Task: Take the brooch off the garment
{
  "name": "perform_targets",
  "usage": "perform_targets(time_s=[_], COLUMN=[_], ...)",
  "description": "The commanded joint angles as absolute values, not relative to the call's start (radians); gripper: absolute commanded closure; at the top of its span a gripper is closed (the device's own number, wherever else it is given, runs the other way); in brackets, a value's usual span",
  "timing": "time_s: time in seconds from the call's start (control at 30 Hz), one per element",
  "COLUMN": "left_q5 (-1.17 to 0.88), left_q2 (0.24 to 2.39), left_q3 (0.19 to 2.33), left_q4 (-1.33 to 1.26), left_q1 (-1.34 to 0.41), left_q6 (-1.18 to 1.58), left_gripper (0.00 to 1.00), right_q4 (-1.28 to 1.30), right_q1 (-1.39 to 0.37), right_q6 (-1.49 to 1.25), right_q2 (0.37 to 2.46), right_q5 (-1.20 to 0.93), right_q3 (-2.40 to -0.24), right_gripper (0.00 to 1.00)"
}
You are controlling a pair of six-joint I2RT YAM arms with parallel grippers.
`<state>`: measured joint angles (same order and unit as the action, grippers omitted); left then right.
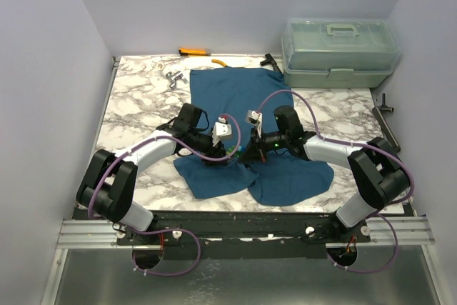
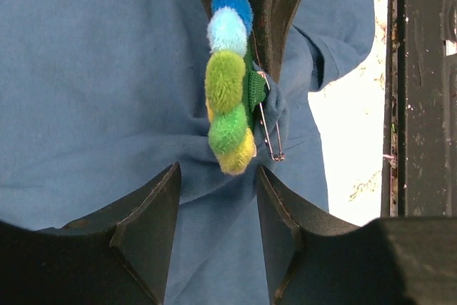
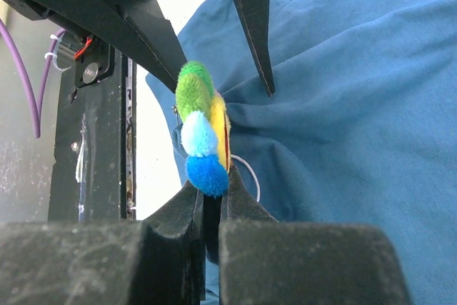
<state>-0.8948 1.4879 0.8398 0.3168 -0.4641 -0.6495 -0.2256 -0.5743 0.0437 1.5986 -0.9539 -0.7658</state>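
The garment (image 1: 235, 98) lies flat on the marble table, with a fold pulled up at its near middle. The brooch (image 2: 228, 83) is a row of fuzzy blue, pale blue, green and yellow balls on a green backing. Its metal pin (image 2: 270, 130) is hooked into the raised fold (image 2: 282, 116). My right gripper (image 3: 213, 187) is shut on the brooch's (image 3: 200, 130) blue end. My left gripper (image 2: 218, 169) is open, one fingertip on each side of the yellow end, touching nothing. From above, both grippers (image 1: 227, 149) (image 1: 244, 151) meet over the cloth.
A clear lidded box (image 1: 341, 51) stands at the back right. An orange-handled tool (image 1: 193, 52), small metal pieces (image 1: 173, 78) and a black tool (image 1: 271, 62) lie along the far edge. The table's front rail (image 2: 421, 91) runs well in front of the grippers.
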Motion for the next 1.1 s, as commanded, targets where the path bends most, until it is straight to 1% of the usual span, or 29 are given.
perform_targets(time_s=[0.0, 0.2, 0.43, 0.53, 0.57, 0.73, 0.77, 0.8, 0.87, 0.93, 1.0, 1.07], left_q5=[-0.914, -0.923, -0.925, -0.903, -0.9, -0.853, -0.861, -0.862, -0.846, -0.823, -0.815, -0.815], left_q2=[1.467, 1.49, 1.507, 1.492, 1.485, 1.484, 1.489, 1.506, 1.504, 1.436, 1.387, 1.321], left_q3=[0.871, 0.896, 0.889, 0.878, 0.885, 0.958, 0.99, 1.031, 1.094, 1.102, 1.135, 1.122], left_q4=[0.335, 0.3, 0.203, 0.219, 0.295, 0.717, 0.808, 0.94, 1.12, 1.165, 1.165, 1.097], left_q1=[-0.466, -0.486, -0.491, -0.486, -0.478, -0.429, -0.421, -0.415, -0.401, -0.382, -0.356, -0.339], left_q6=[-0.647, -0.594, -0.497, -0.561, -0.648, -1.163, -1.231, -1.324, -1.443, -1.511, -1.495, -1.479], left_gripper=[0.51, 0.5, 0.52, 0.51, 0.49, 0.28, 0.21, 0.03, 0.01, 0.01, 0.01, 0.01], right_q4=[-0.235, -0.244, -0.256, -0.254, -0.243, -0.202, -0.186, -0.18, -0.182, -0.18, -0.162, -0.163], right_q1=[-0.579, -0.579, -0.58, -0.579, -0.579, -0.58, -0.58, -0.579, -0.579, -0.58, -0.58, -0.58], right_q6=[0.033, 0.026, 0.015, 0.003, 0.005, 0.004, 0.003, 0.003, -0.023, -0.024, -0.017, -0.017], right_q2=[1.62, 1.623, 1.624, 1.631, 1.633, 1.666, 1.676, 1.685, 1.69, 1.691, 1.695, 1.697], right_q5=[-0.934, -0.93, -0.938, -0.953, -0.958, -0.991, -0.998, -1.007, -1.018, -1.025, -1.036, -1.048], right_q3=[-0.787, -0.785, -0.779, -0.788, -0.791, -0.802, -0.806, -0.805, -0.8, -0.799, -0.807, -0.806], right_gripper=[0.99, 0.99, 1.0, 0.99, 0.99, 0.99, 0.99, 0.99, 0.99, 0.99, 0.99, 1.0])
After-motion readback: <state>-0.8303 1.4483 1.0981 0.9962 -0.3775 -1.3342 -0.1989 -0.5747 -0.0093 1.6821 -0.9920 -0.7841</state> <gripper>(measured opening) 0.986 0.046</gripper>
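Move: The brooch, held up off the table, stands roughly 3 cm to the left hand's right, about level with it front to back and in height. Its metal pin, still through the cloth, lies some 3 cm to the right, 2 cm back and 1 cm below that hand; the right fingertips are about 5 cm to its right. From the right hand, the brooch sits about 2 cm to the left, at the same height. The right fingers keep their pinch on the brooch and gathered cloth, staying almost still, then sink about 2 cm. The half-open left fingers first edge rightward and up by the brooch and pin, then reverse, pulling away left and up, roughly 5 cm left of their start, spreading wide while the wrist turns some 20 degrees, partly clockwise. ##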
